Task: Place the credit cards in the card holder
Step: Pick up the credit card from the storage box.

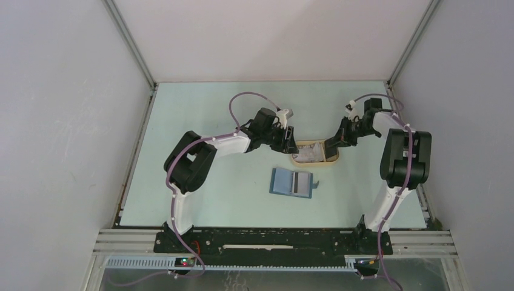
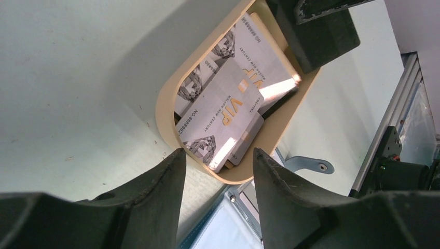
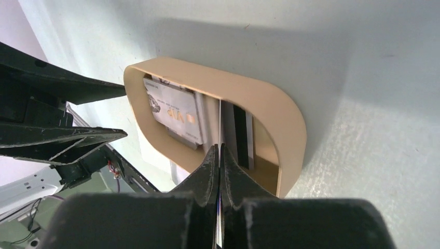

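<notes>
Several whitish credit cards (image 2: 223, 104) with "VIP" print lie stacked in a beige oval tray (image 2: 165, 106). My right gripper (image 3: 219, 148) is shut on one thin card (image 3: 220, 119), held edge-on and standing upright over the tray's right end, beside a card with a dark stripe (image 3: 241, 135). My left gripper (image 2: 218, 151) hangs open over the tray's left end with nothing between its fingers. The teal-blue card holder (image 1: 293, 182) lies open on the table just in front of the tray (image 1: 332, 160). Its lighter pockets (image 2: 223, 228) show below the left fingers.
Both grippers meet at the tray, the left gripper (image 1: 290, 142) and the right gripper (image 1: 332, 145) close on either side. The card holder's snap flap (image 2: 311, 165) sticks out to the right. An aluminium rail (image 2: 399, 104) runs along the table edge.
</notes>
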Motion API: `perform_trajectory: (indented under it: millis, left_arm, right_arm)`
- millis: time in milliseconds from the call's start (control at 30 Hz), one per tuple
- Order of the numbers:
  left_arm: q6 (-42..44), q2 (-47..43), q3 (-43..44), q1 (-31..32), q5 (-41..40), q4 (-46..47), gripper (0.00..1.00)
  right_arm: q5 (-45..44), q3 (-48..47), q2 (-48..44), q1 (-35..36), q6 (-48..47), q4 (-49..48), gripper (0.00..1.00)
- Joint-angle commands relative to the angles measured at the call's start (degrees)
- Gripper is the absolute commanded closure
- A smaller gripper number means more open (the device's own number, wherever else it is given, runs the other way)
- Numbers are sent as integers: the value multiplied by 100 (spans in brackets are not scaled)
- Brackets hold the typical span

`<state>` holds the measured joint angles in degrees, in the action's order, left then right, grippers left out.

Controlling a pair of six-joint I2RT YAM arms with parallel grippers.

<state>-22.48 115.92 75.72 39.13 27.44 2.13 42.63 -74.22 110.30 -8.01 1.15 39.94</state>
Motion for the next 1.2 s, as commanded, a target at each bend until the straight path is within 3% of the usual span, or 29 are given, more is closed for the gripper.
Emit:
perform_trajectory:
  millis: [0,233,467,700,833,1033,1167]
  left_arm:
    - [91,-443,-206,8,79,588,43]
    - [16,-870,-775,-53,-74,1271,34]
    - [49,-1679,-1674,-99,-204,2330,32]
    - [-343,-2572,-3102,-104,188,4475,24]
    - [-1084,-2705,-3570,-102,661,5631,20]
    - [-2397,-2360,-4206,-2,851,8067,18]
    - [-1850,-2391,-4433,429,506,8195,17]
  right_arm:
    - [-176,-100,-575,-84,-106,-3,100]
    - [-33,-37,-989,-179,-684,103,100]
    - [1315,-23,-1357,-223,-1664,610,100]
    - [2462,51,-2076,27,-2615,1017,100]
    - [2819,172,-2594,362,-3053,1090,100]
    - [3422,295,-3086,779,-3745,1320,100]
    - [3561,329,-3166,1121,-3745,1288,100]
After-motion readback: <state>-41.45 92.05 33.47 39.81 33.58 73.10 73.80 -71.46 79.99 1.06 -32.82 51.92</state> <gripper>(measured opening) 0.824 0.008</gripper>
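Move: Resting still in the storage box's right end, the dark credit card is already pinched by the right hand. The open card holder lies about 12 cm left and 11 cm back from that hand, 6 cm lower, and the storage box's middle some 5 cm left, 1 cm back and 5 cm below. For the left hand, the card sits roughly 12 cm to its right, level ahead, 3 cm lower; the box's middle is 9 cm right and 5 cm below. Lifting almost straight up first, the right hand keeps its pinch on the dark card and draws it about 20 cm up out of the storage box, then also swings left and back, its fingers turning from down-left to nearly level. The left hand rises some 15 cm and draws back, tips its fingers up about 45 degrees and opens wider, facing the card. ##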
